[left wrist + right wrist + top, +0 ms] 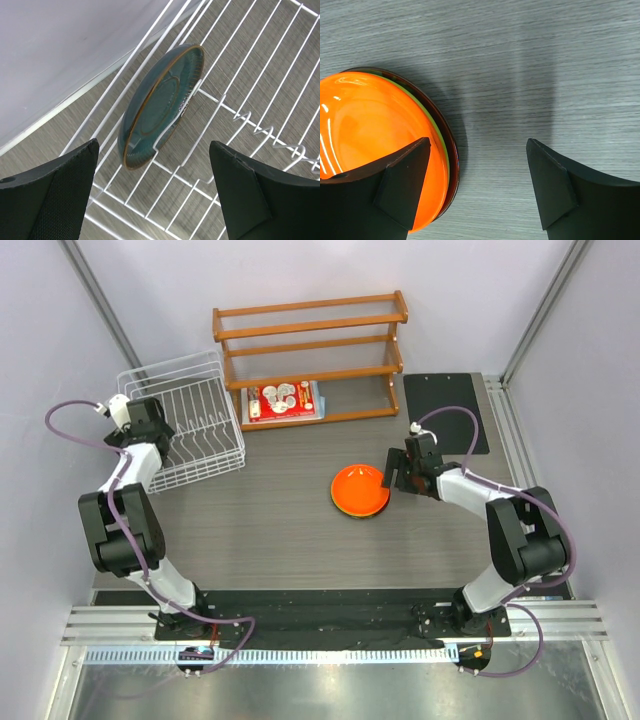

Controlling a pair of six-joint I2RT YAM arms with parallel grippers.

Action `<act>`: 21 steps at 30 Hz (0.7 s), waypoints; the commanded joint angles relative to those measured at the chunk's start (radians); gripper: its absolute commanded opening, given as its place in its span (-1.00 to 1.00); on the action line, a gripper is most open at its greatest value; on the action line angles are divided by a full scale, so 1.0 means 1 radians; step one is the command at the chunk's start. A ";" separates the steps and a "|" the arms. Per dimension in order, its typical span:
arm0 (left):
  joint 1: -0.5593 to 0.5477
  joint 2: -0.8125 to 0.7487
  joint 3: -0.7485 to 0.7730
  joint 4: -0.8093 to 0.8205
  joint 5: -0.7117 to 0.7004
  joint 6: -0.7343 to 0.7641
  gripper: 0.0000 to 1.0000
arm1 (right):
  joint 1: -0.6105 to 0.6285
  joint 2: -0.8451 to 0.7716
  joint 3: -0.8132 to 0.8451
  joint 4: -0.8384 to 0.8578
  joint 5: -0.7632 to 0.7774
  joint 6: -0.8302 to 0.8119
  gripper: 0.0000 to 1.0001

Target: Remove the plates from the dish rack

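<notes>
The white wire dish rack point(200, 425) stands at the back left. In the left wrist view a blue-grey plate point(160, 105) stands on edge between the rack's wires point(240, 115). My left gripper point(155, 195) is open and empty just short of it; in the top view it point(155, 428) is over the rack's left end and hides the plate. The orange plate point(361, 490) lies on the table on top of a stack. The right wrist view shows the orange plate point(370, 135) over a lime green rim point(434, 131) and a dark red rim point(451, 150). My right gripper point(477, 185) is open and empty at the stack's right edge.
A brown wooden three-tier shelf point(310, 350) stands at the back, with a flat red-and-white package point(284, 400) on its lowest tier. A black mat point(445, 410) lies at the back right. Grey walls close in on both sides.
</notes>
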 commanded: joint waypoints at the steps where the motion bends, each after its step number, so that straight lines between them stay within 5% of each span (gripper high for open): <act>1: 0.020 0.029 0.044 0.088 0.022 0.021 0.78 | -0.002 0.012 0.042 0.055 -0.016 -0.009 0.66; 13: 0.066 0.101 0.058 0.145 0.059 0.010 0.48 | -0.019 0.049 0.033 0.074 -0.041 -0.008 0.62; 21: 0.070 0.120 0.055 0.171 0.067 0.009 -0.13 | -0.028 0.086 0.036 0.085 -0.050 -0.006 0.60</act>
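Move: The dark teal plate leans on edge in the rack, its middle about 4 cm ahead of the left hand, 3 cm left and 5 cm lower. The dish rack's middle is roughly 10 ahead and 4 right of that hand; the red box, 17 ahead and 27 right. For the right hand, the orange plate topping the stack lies about 11 left, 3 back and 2 below, the teal plate some 60 left and 6 ahead. Fingers come astride the teal plate, seeming to touch its rim by the end: the left hand slides about 3 cm left, with 2 cm forward, and sinks 2.5 cm into the rack, closing from nearly wide open to about half with hardly any wrist turn. The right hand, still open, eases about 1 cm down and 1 cm forward, its left finger at the orange plate's right rim. ##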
